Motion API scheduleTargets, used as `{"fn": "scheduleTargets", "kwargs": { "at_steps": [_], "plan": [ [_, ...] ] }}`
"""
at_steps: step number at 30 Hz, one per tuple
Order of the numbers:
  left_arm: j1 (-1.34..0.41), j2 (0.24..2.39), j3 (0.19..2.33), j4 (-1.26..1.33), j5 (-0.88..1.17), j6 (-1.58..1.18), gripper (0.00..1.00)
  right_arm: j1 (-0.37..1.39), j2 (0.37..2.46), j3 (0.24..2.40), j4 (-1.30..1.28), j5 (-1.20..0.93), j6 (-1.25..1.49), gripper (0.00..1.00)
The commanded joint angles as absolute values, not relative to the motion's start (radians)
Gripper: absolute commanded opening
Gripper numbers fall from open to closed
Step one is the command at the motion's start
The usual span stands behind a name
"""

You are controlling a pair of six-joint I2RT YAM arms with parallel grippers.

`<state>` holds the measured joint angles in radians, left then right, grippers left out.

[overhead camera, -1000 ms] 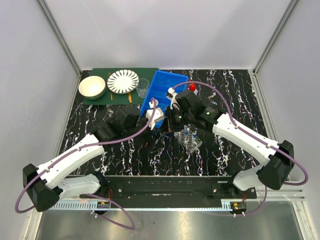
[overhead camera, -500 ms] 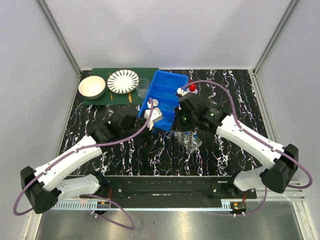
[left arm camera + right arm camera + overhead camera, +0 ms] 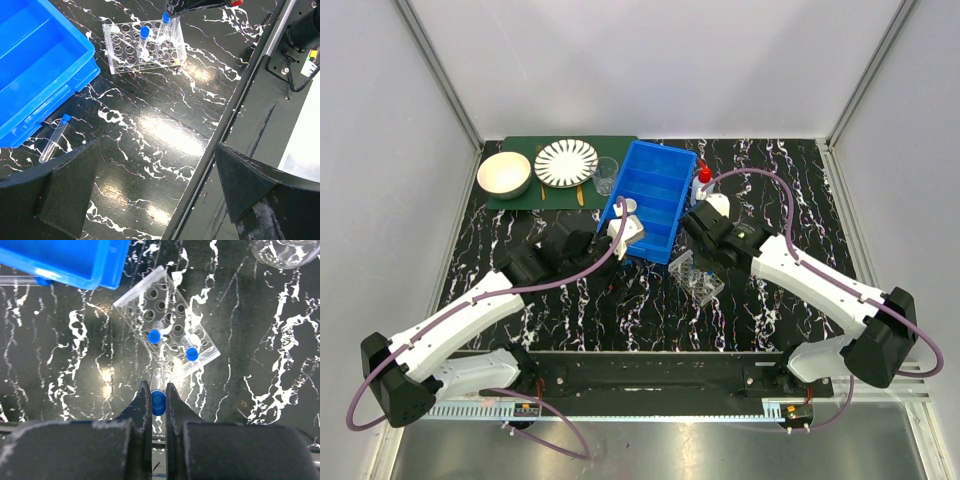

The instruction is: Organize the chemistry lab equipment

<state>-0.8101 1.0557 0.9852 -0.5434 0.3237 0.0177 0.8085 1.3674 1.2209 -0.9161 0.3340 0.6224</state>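
My right gripper is shut on the blue cap of a clear tube and holds it upright just off the near edge of the clear plastic rack. The rack holds two blue-capped tubes. In the top view the right gripper hangs beside the rack. My left gripper is open and empty above the bare table. Another capped tube lies flat against the blue bin. The red-nozzled squeeze bottle stands right of the bin. The beaker stands by the plate.
The big blue bin sits between the two grippers. The striped plate and cream bowl rest on a green mat at the back left. A clear round vessel shows at the right wrist view's top edge.
My right arm has swung right and back from over the bin, carrying the tube, and the rack now shows fully. The left arm has barely moved.
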Motion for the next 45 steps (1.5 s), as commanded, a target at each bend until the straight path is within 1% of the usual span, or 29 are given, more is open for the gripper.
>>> {"fn": "scheduleTargets", "kwargs": {
  "at_steps": [1,19,31,45],
  "plan": [
    [-0.813,1.046,0.988,-0.526,0.296,0.025,0.99,0.805,1.348,1.201,-0.927,0.431,0.664,0.0],
    [-0.813,1.069,0.996,-0.542,0.299,0.032,0.99,0.805,1.33,1.072,-0.838,0.4,0.706,0.0],
    [-0.813,1.075,0.994,-0.545,0.301,0.032,0.99,0.795,1.333,1.017,-0.746,0.397,0.727,0.0],
    [-0.815,1.085,0.996,-0.545,0.304,0.034,0.99,0.765,1.321,0.974,-0.695,0.411,0.729,0.0]
  ]
}}
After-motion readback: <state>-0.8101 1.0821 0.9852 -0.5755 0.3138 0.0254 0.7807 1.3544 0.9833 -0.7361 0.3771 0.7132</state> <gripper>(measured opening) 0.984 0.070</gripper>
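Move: The right hand, with an upright blue-capped test tube already pinched at its cap, has the tube rack's middle about 4 cm ahead and some 16 cm below. Two tubes stand in it: one 3 cm ahead and 1 cm left, the other 1 cm ahead and 3 cm right. The glass beaker is about 15 cm ahead and 12 cm right, the blue box 23 cm ahead and 12 cm left. From the idle left hand, the rack lies roughly 9 cm ahead, 15 cm right and 21 cm down. Downwards by about 6 cm, quickly at first and then slower, the right hand lowers the held tube, bottom end first, towards the near part of the rack beside the two standing tubes. It slips some 2 cm to the right; a small draw back is made good by easing forward again. The wrist turns slightly clockwise and the shut fingers keep their pinch on the cap. ##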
